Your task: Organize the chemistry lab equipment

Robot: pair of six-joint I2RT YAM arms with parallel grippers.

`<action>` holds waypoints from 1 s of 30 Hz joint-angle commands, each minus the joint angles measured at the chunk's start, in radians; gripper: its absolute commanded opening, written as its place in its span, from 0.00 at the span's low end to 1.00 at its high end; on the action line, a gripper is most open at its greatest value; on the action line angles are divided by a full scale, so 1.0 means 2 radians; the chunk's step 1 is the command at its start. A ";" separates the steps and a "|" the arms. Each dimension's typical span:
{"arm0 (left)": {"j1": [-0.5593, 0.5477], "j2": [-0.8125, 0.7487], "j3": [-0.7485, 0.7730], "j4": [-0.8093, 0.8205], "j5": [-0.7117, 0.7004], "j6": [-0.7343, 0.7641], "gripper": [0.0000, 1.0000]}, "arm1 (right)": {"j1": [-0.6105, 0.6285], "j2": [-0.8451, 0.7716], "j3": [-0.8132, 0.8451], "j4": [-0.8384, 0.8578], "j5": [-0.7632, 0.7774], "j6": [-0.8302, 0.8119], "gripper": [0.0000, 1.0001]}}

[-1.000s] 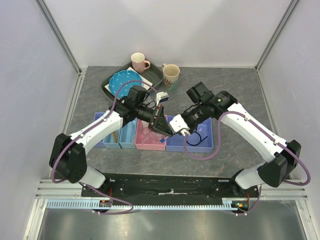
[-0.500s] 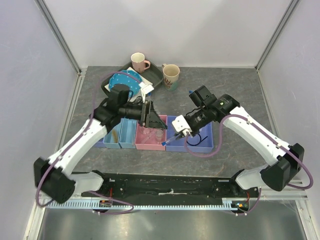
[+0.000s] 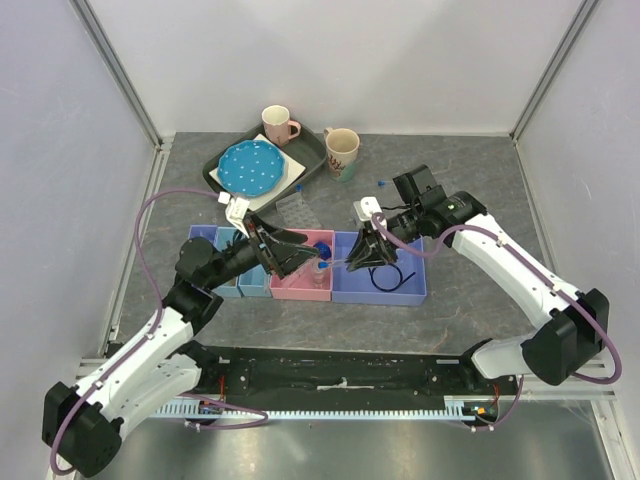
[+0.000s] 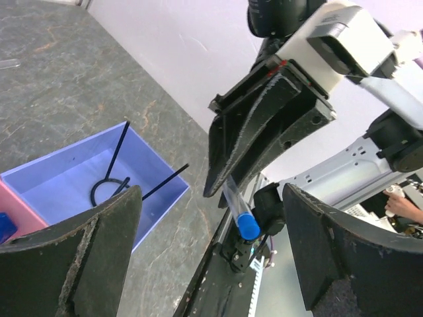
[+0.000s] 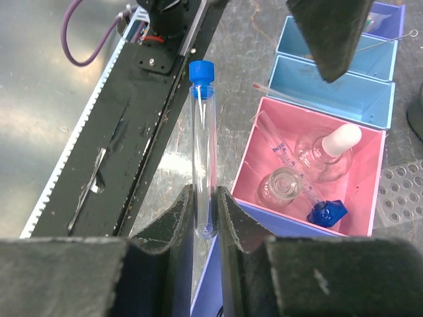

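Note:
A clear test tube (image 5: 203,145) with a blue cap (image 5: 202,71) is pinched at its round bottom end by my right gripper (image 5: 203,198), which is shut on it. In the top view this gripper (image 3: 362,255) hovers over the seam between the pink bin (image 3: 298,285) and the purple bin (image 3: 405,288). My left gripper (image 3: 300,252) stands open just left of the tube, its fingers wide apart and touching nothing (image 4: 211,195). The tube's cap (image 4: 248,226) shows between them, farther off. A black looped wire (image 4: 109,188) lies in the purple bin.
The pink bin (image 5: 360,198) holds a white-stoppered flask (image 5: 327,148), a small clear bottle (image 5: 281,185) and a graduated cylinder with a blue base (image 5: 327,212). Blue bins (image 3: 240,280) sit to its left. Behind are a clear welled tray (image 3: 293,207), blue dotted plate (image 3: 250,167), pink mug (image 3: 277,125) and beige mug (image 3: 342,150).
My left gripper opened, let go of the tube and drew back to the left. The right gripper kept the tube and swung it level over the bins.

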 commanded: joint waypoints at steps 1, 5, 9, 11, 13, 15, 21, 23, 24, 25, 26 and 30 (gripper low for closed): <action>-0.017 0.013 -0.005 0.120 -0.025 -0.038 0.92 | -0.010 0.000 -0.016 0.106 -0.049 0.127 0.15; -0.038 0.028 -0.015 0.157 -0.047 -0.038 0.91 | -0.015 0.003 -0.033 0.181 -0.044 0.207 0.14; -0.056 0.039 -0.025 0.178 -0.071 -0.039 0.86 | -0.017 0.004 -0.045 0.212 -0.044 0.244 0.14; -0.060 0.042 -0.026 0.179 -0.090 -0.036 0.84 | -0.020 0.005 -0.047 0.232 -0.047 0.270 0.14; -0.063 0.045 -0.030 0.180 -0.105 -0.036 0.81 | -0.022 0.005 -0.052 0.247 -0.050 0.296 0.14; -0.066 0.046 -0.031 0.177 -0.110 -0.034 0.79 | -0.023 0.005 -0.056 0.265 -0.052 0.307 0.13; -0.067 0.057 -0.026 0.170 -0.115 -0.032 0.72 | -0.024 0.008 -0.065 0.292 -0.047 0.336 0.13; -0.069 0.063 -0.020 0.161 -0.110 -0.032 0.69 | -0.023 0.009 -0.069 0.304 -0.042 0.343 0.13; -0.069 0.066 -0.018 0.157 -0.109 -0.031 0.66 | -0.024 0.009 -0.069 0.307 -0.041 0.351 0.13; -0.070 0.068 -0.017 0.151 -0.108 -0.030 0.64 | -0.024 0.009 -0.072 0.314 -0.038 0.354 0.13; -0.070 0.068 -0.014 0.148 -0.108 -0.029 0.59 | -0.024 0.010 -0.073 0.317 -0.037 0.357 0.13; -0.070 0.067 -0.007 0.125 -0.110 -0.022 0.45 | -0.026 0.011 -0.079 0.327 -0.034 0.368 0.13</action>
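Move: The test tube's blue cap, held out by the right hand, is about 5 cm to the left hand's right, about 1 cm back and roughly level with it. From the right hand, the left gripper's open gap is some 12 cm left, straight across and perhaps 4 cm up. The pink bin's middle is about 5 cm ahead of the left hand and 19 cm below; the large purple bin's is 5 cm ahead of the right hand, 8 cm right, 15 cm below. Forward about 3.5 cm, with some drift left and up, the right hand brings the tube it still grips towards the left gripper, its wrist turning about 20 degrees and lining the cap up with that gap. The left hand eases some 2.5 cm right, lifting about 2 cm then sinking back as it edges forward, and closes its fingers from wide to about half around the cap, with no pinch yet visible. ##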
